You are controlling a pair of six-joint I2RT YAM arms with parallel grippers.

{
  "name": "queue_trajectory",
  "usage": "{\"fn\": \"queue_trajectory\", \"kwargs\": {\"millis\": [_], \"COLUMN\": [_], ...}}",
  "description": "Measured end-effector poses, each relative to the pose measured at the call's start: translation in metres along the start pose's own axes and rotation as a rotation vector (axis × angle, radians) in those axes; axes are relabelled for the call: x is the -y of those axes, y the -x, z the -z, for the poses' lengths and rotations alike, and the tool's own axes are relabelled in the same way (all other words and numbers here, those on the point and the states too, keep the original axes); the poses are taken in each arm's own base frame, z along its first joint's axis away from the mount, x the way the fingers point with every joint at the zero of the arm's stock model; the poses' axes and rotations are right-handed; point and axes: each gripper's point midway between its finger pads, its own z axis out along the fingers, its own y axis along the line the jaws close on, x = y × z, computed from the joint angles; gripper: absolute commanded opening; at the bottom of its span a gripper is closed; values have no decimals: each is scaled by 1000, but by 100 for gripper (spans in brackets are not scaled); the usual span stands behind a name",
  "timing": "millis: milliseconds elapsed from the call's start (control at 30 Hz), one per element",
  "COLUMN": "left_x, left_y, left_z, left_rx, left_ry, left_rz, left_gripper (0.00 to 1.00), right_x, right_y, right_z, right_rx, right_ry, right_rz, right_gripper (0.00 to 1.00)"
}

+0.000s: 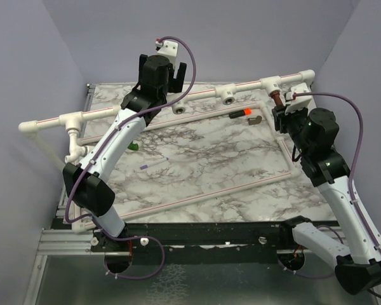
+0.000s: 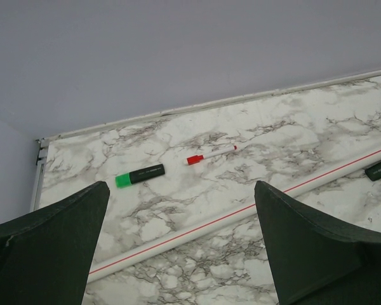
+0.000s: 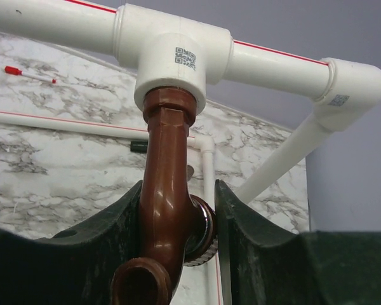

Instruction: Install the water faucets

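Observation:
The dark reddish-brown water faucet (image 3: pixel 168 190) hangs spout-down from a white pipe tee (image 3: pixel 171 60) at the frame's right end. My right gripper (image 3: pixel 178 216) is shut on it: one finger lies against the faucet body and the other against its ribbed knob (image 3: pixel 200 244). From above, the same faucet (image 1: pixel 277 98) sits under the right tee (image 1: pixel 271 82), with the right gripper (image 1: pixel 281 112) just below it. My left gripper (image 2: pixel 181 210) is raised over the back of the table (image 1: pixel 197 152), open and holding nothing. A white curved piece (image 1: pixel 76 151) hangs from the left tee (image 1: pixel 70 119).
A white pipe frame (image 1: pixel 146 105) with red stripes runs across the back, with an open middle tee (image 1: pixel 228 95). On the marble lie an orange-and-black marker (image 1: pixel 241 114), a grey-brown bent piece (image 1: pixel 255 119), a green-capped highlighter (image 2: pixel 140 176), a red-capped pen (image 2: pixel 209 154) and a thin pipe (image 2: pixel 241 213).

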Motion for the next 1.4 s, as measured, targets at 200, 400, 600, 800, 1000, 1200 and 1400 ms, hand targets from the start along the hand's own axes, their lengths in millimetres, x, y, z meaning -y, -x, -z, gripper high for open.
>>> {"fn": "queue_trajectory", "kwargs": {"millis": [200, 400, 600, 800, 1000, 1200, 1400], "left_x": [1, 1, 1, 0, -1, 0, 1], "left_y": [0, 0, 0, 0, 2, 3, 27], "left_z": [0, 0, 0, 0, 1, 2, 7], "left_rx": [0, -1, 0, 0, -1, -15, 26], "left_ry": [-1, -1, -1, 0, 1, 2, -10], "left_rz": [-1, -1, 0, 0, 6, 11, 50], "left_gripper": [98, 98, 98, 97, 97, 97, 97], "right_x": [-2, -4, -4, -4, -4, -6, 1], "right_y": [1, 3, 3, 5, 5, 32, 80], "right_z": [3, 3, 3, 3, 3, 6, 25], "right_rx": [60, 81, 82, 70, 53, 85, 189], "right_ry": [-15, -19, -19, -16, -10, 20, 42], "right_rz": [-76, -128, -140, -144, -143, -241, -275], "right_gripper": [1, 1, 2, 24, 57, 73, 79]}}
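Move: Between the right fingers sits the brown faucet, its middle about 1 cm above the hand point. The tee it hangs from is roughly 4 cm ahead, 2 cm left and 6 cm up. The pipe's end elbow lies some 11 cm right of the hand and 6 cm ahead; the next bare tee is about 17 cm left and 1 cm ahead, both around 6 cm up. From the left hand, the faucet is some 37 cm right and 15 cm back, about level. Rolling about 10 degrees with its left side rising, the right hand keeps its grip on the brown faucet and nearly holds its place. It pauses, then opens the fingers wide, comes free and climbs about 8 cm, drawing back and left some 2 cm each while rolling on to nearly 20 degrees. The left hand, empty and open, rises about 3 cm at the end. ##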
